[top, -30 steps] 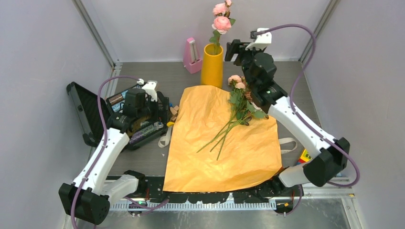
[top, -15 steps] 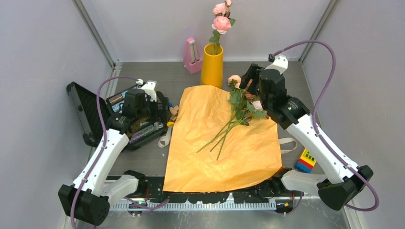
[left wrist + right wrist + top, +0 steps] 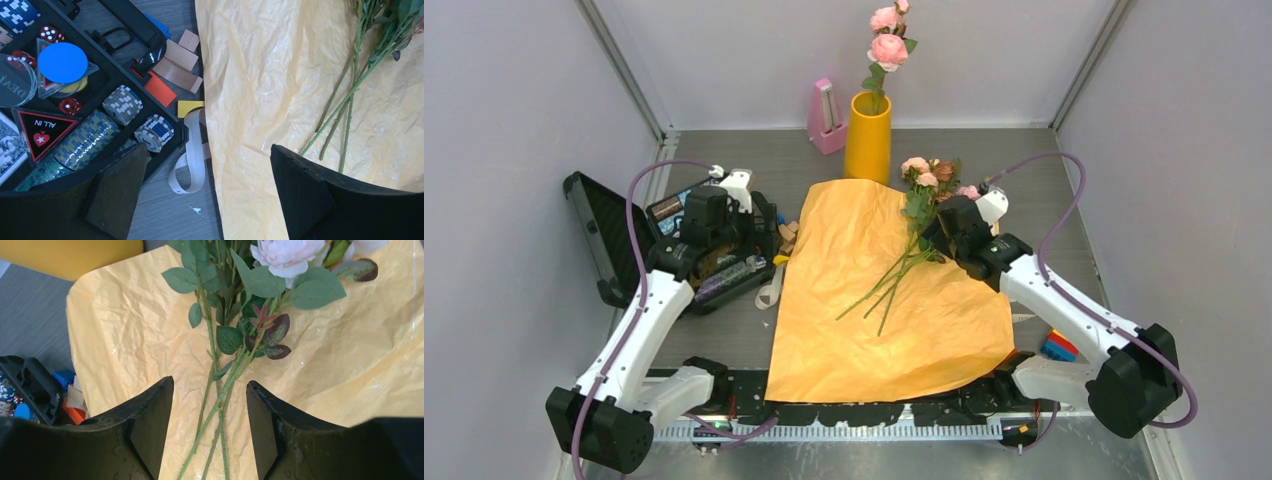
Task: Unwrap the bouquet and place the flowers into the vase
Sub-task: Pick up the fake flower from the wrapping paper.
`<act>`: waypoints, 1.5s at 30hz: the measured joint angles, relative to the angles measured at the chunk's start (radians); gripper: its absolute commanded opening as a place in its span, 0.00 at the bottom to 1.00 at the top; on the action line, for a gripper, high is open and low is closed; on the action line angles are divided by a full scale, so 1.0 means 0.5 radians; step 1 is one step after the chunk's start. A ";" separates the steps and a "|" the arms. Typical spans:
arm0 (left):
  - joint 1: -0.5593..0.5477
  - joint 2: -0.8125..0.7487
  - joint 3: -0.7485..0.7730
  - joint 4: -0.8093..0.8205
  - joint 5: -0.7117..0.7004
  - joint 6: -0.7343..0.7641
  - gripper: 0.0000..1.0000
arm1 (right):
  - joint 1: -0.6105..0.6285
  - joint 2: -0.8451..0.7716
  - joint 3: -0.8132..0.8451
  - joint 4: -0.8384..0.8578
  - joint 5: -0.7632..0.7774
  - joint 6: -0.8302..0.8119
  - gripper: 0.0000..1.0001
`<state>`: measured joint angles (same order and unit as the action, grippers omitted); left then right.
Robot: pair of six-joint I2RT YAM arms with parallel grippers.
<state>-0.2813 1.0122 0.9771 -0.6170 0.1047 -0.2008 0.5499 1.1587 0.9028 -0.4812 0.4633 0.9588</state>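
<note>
The bouquet is unwrapped: its crinkled orange paper (image 3: 889,300) lies flat on the table. Several flowers (image 3: 921,205) lie on its far right part, stems pointing to the near left. Two pink roses (image 3: 888,45) stand in the yellow vase (image 3: 867,135) at the back. My right gripper (image 3: 938,237) is still well above the stems (image 3: 220,390), partly open. The left gripper (image 3: 742,240) hangs wide open above the paper's left edge (image 3: 260,75) and a beige ribbon (image 3: 192,160), holding nothing.
An open black poker case (image 3: 624,235) with chips and dice lies at the left under the left arm. Small wooden blocks (image 3: 789,235) sit beside it. A pink metronome (image 3: 826,117) stands left of the vase. A coloured toy block (image 3: 1059,345) lies near the right arm's base.
The right arm swung down from beside the vase to the flowers lying on the paper, and its jaws narrowed above the stems. The left arm stayed still.
</note>
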 measured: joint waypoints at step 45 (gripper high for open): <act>0.000 0.014 0.000 -0.001 -0.020 0.005 0.95 | -0.542 0.834 -0.371 1.109 -0.245 0.059 0.16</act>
<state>-0.2813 1.0191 0.9771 -0.6174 0.0948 -0.1986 0.2790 1.5757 0.7174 0.0731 0.3408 0.9882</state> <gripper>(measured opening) 0.955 0.270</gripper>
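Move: Below and ahead of the right hand, the stem of the pale pink flower lies on the spread wrapping paper; its leafy part under the bloom is about 7 cm forward, 5 cm to the right and 14 cm down. The other roses' heads sit some 12 cm beyond that spot and 3 cm to its left. The yellow vase stands roughly 20 cm ahead of the hand and 10 cm left. From the left hand, the leafy part is about 10 cm forward and 40 cm right, well below. Sinking about 13 cm towards the flowers, the right hand drifts some 5 cm right, then reaches forward, ending about 7 cm farther out, with the wrist turned some 10 degrees clockwise. The fingers narrow on the way down and close further at the end, pinching the leafy stem just below the pale pink bloom. ##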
